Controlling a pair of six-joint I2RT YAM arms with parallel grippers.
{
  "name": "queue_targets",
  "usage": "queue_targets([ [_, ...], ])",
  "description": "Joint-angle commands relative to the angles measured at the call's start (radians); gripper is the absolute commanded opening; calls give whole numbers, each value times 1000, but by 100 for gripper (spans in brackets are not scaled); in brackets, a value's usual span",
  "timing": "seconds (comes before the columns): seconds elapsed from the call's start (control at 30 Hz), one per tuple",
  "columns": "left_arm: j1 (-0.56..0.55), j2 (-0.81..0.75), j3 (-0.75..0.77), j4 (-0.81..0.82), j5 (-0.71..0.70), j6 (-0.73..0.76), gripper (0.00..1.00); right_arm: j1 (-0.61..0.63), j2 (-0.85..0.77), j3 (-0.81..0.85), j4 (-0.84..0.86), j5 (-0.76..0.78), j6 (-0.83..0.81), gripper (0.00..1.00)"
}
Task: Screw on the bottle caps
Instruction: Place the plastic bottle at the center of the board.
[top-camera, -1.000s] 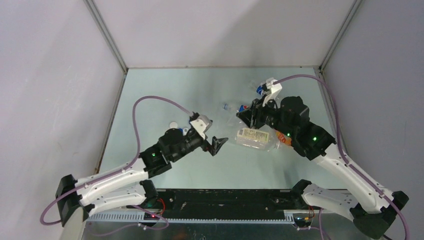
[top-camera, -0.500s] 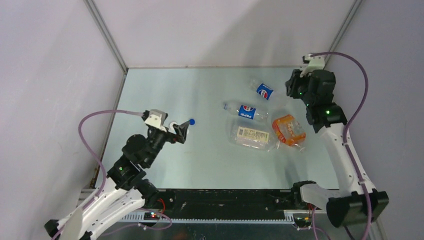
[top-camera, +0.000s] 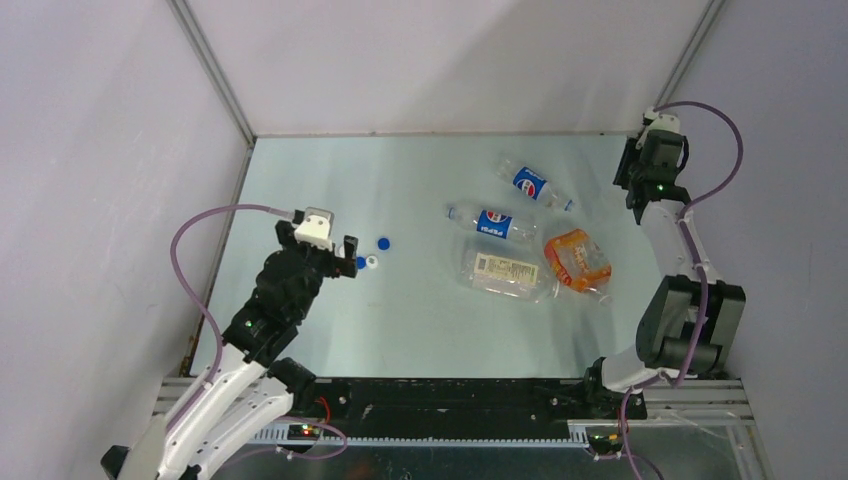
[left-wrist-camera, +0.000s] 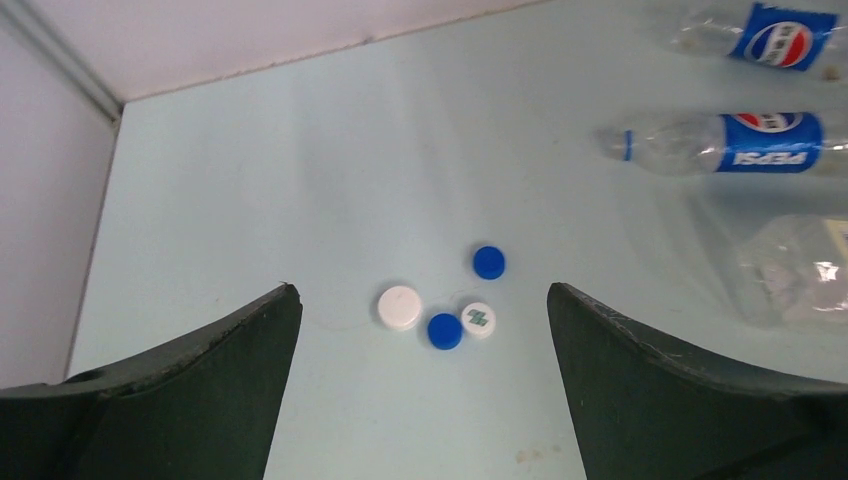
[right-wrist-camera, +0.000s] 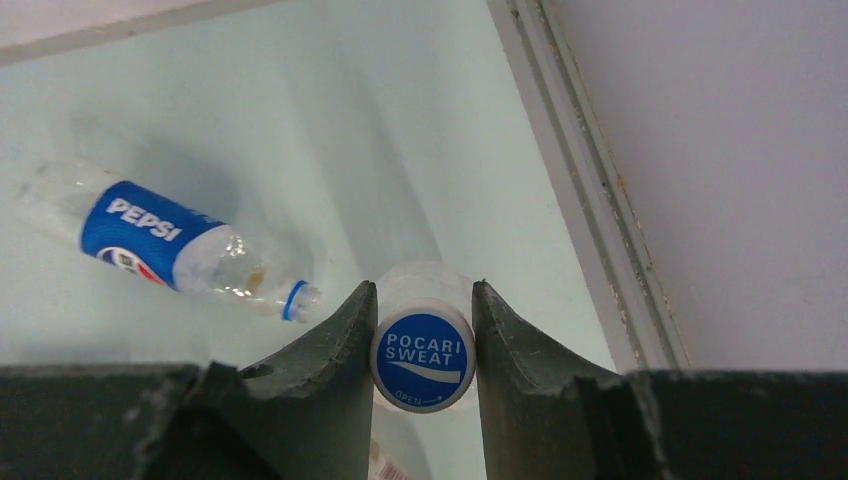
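Observation:
Several loose bottle caps lie in front of my open left gripper (left-wrist-camera: 422, 290) (top-camera: 347, 256): a white cap (left-wrist-camera: 400, 307), a blue cap (left-wrist-camera: 444, 331), a white cap with a green mark (left-wrist-camera: 479, 319) and another blue cap (left-wrist-camera: 489, 262) (top-camera: 383, 242). Nothing sits between its fingers. At the far right edge, my right gripper (right-wrist-camera: 424, 287) (top-camera: 638, 185) is shut on a blue Pocari Sweat cap (right-wrist-camera: 423, 356) that sits on the neck of a clear bottle. That bottle's body is mostly hidden below the cap.
Two Pepsi bottles (top-camera: 530, 183) (top-camera: 492, 222) lie uncapped right of centre, with a white-labelled bottle (top-camera: 505, 272) and an orange-labelled bottle (top-camera: 577, 258) nearer. One Pepsi bottle (right-wrist-camera: 160, 240) lies left of the right gripper. The right wall rail (right-wrist-camera: 590, 200) runs close beside it.
The left arm has pulled back left and now hovers by the caps. The right arm has swung from the middle bottles to the far right edge.

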Motion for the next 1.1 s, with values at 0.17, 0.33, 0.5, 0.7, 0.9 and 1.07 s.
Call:
queue_targets([
  [0.17, 92, 29, -16, 52, -14, 13, 100, -37, 89, 35, 104, -5, -27, 0],
  [0.33, 93, 39, -21, 60, -21, 14, 100, -38, 114, 35, 79, -15, -25, 2],
  [0.5, 94, 42, -23, 66, -21, 13, 100, -37, 114, 34, 68, -14, -28, 12],
  [0.7, 94, 44, -24, 69, -19, 15, 100, -35, 102, 34, 57, -10, -25, 46],
  [0.9, 94, 47, -24, 69, -17, 14, 100, -36, 85, 35, 62, -4, -27, 62],
  [1.07, 94, 46, -23, 69, -10, 10, 100, -36, 60, 35, 57, 1, -22, 71],
])
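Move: The right hand still grips the capped Pocari Sweat bottle by its top, above the far right corner of the table; the spot where it is to stand lies about 1 cm ahead, 2 cm right and 21 cm below. The far Pepsi bottle lies some 22 cm left and 2 cm back, the orange-labelled bottle about 13 cm left and 20 cm back, both about 18 cm down. From the left hand the spot is roughly 20 cm ahead and 69 cm right. The right hand lowers the upright Pocari Sweat bottle about 3 cm, easing some 2 cm right and 1.5 cm forward, to set its base on the table between the far Pepsi bottle and the right-hand rail, then stops with the wrist nearly unturned, keeps its hold a moment and opens its fingers to about two thirds, letting go of the cap end while staying around it. Meanwhile the open, empty left hand shifts a further 2 cm left, slightly forward and down, turns some 5 degrees counter-clockwise and comes to rest. ##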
